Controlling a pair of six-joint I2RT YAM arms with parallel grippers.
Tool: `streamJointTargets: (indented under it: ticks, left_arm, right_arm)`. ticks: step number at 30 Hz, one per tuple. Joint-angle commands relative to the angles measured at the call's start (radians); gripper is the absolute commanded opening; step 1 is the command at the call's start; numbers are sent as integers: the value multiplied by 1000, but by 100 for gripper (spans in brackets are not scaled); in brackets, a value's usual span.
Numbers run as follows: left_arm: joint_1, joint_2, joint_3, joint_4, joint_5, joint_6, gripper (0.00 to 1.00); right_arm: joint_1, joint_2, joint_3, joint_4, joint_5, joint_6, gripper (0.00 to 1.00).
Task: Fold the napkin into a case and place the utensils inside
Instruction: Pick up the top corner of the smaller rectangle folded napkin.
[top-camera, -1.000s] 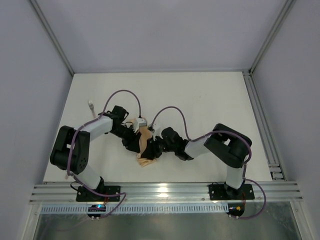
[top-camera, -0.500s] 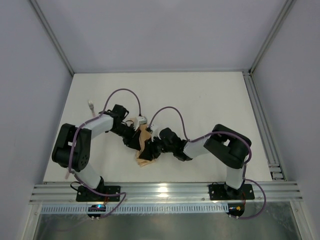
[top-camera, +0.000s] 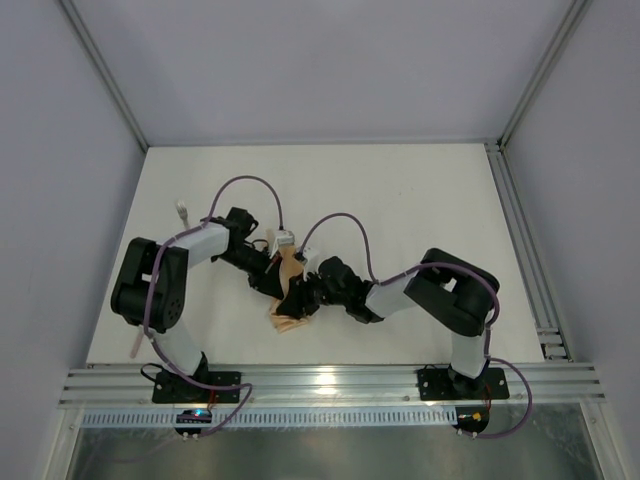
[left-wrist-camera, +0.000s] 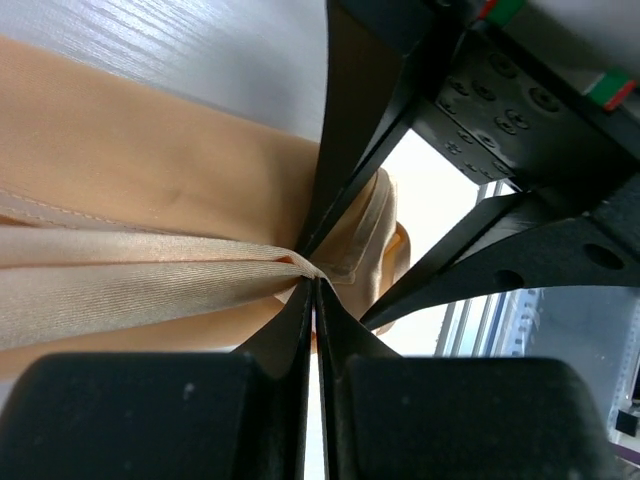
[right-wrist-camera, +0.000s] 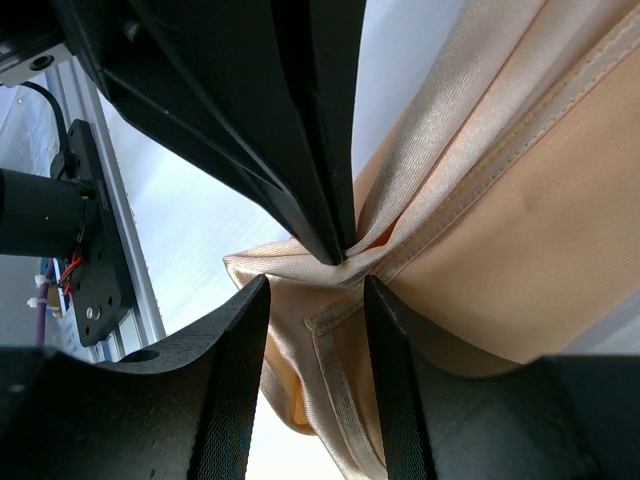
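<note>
The peach-orange napkin (top-camera: 287, 312) lies bunched in the middle of the table between both arms. My left gripper (left-wrist-camera: 313, 280) is shut on a thin raised fold of the napkin (left-wrist-camera: 150, 190), which stretches away from the pinch to the left. My right gripper (right-wrist-camera: 315, 295) is open, its fingers (right-wrist-camera: 240, 330) standing on either side of a hemmed edge of the napkin (right-wrist-camera: 500, 230), just under the left gripper's closed fingertips (right-wrist-camera: 335, 235). One utensil shows as a small whitish head (top-camera: 183, 211) at the table's left; its handle runs under the left arm.
A pale stick (top-camera: 134, 346) pokes out beside the left arm's base near the front edge. A metal rail (top-camera: 320, 385) borders the near side, and another (top-camera: 520, 240) runs along the right. Grey walls enclose the table.
My left gripper has closed onto the napkin fold and its arm has swung slightly inward. The napkin's near end has shifted a little left. The right gripper has opened slightly.
</note>
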Motion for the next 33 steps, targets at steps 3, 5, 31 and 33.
streamJointTargets:
  ticks: [3, 5, 31, 33]
  left_arm:
    - [17, 2, 53, -97, 98, 77, 3]
    - [23, -1, 64, -110, 102, 87, 3]
    - [60, -225, 62, -162, -74, 59, 49]
    - [54, -257, 61, -176, -108, 57, 49]
  right_arm:
    - [1, 47, 6, 43, 51, 43, 48]
    - [-2, 49, -1, 54, 58, 51, 46]
    - [-60, 0, -57, 92, 41, 106, 3]
    - [-60, -3, -57, 91, 32, 104, 3]
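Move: The raised napkin corner is already pinched in the left fingertips. The right hand's open fingers straddle the cloth there, with the corner some 1 cm to its left, 1 cm ahead and 1 cm lower. From the right hand, the napkin's near end lies about 5 cm back, level sideways and 2 cm below; its far end lies roughly 14 cm ahead, 2 cm left and 2 cm below. Easing forward and slightly down, the right hand shuts its open fingers on the fold right beside the left fingertips, then keeps its pinch while drifting forward and right, about 2 cm in all. The left hand first lifts 1 cm and holds; once the right grips, it opens, lets go and backs off upward and left, ending some 5 cm higher. ##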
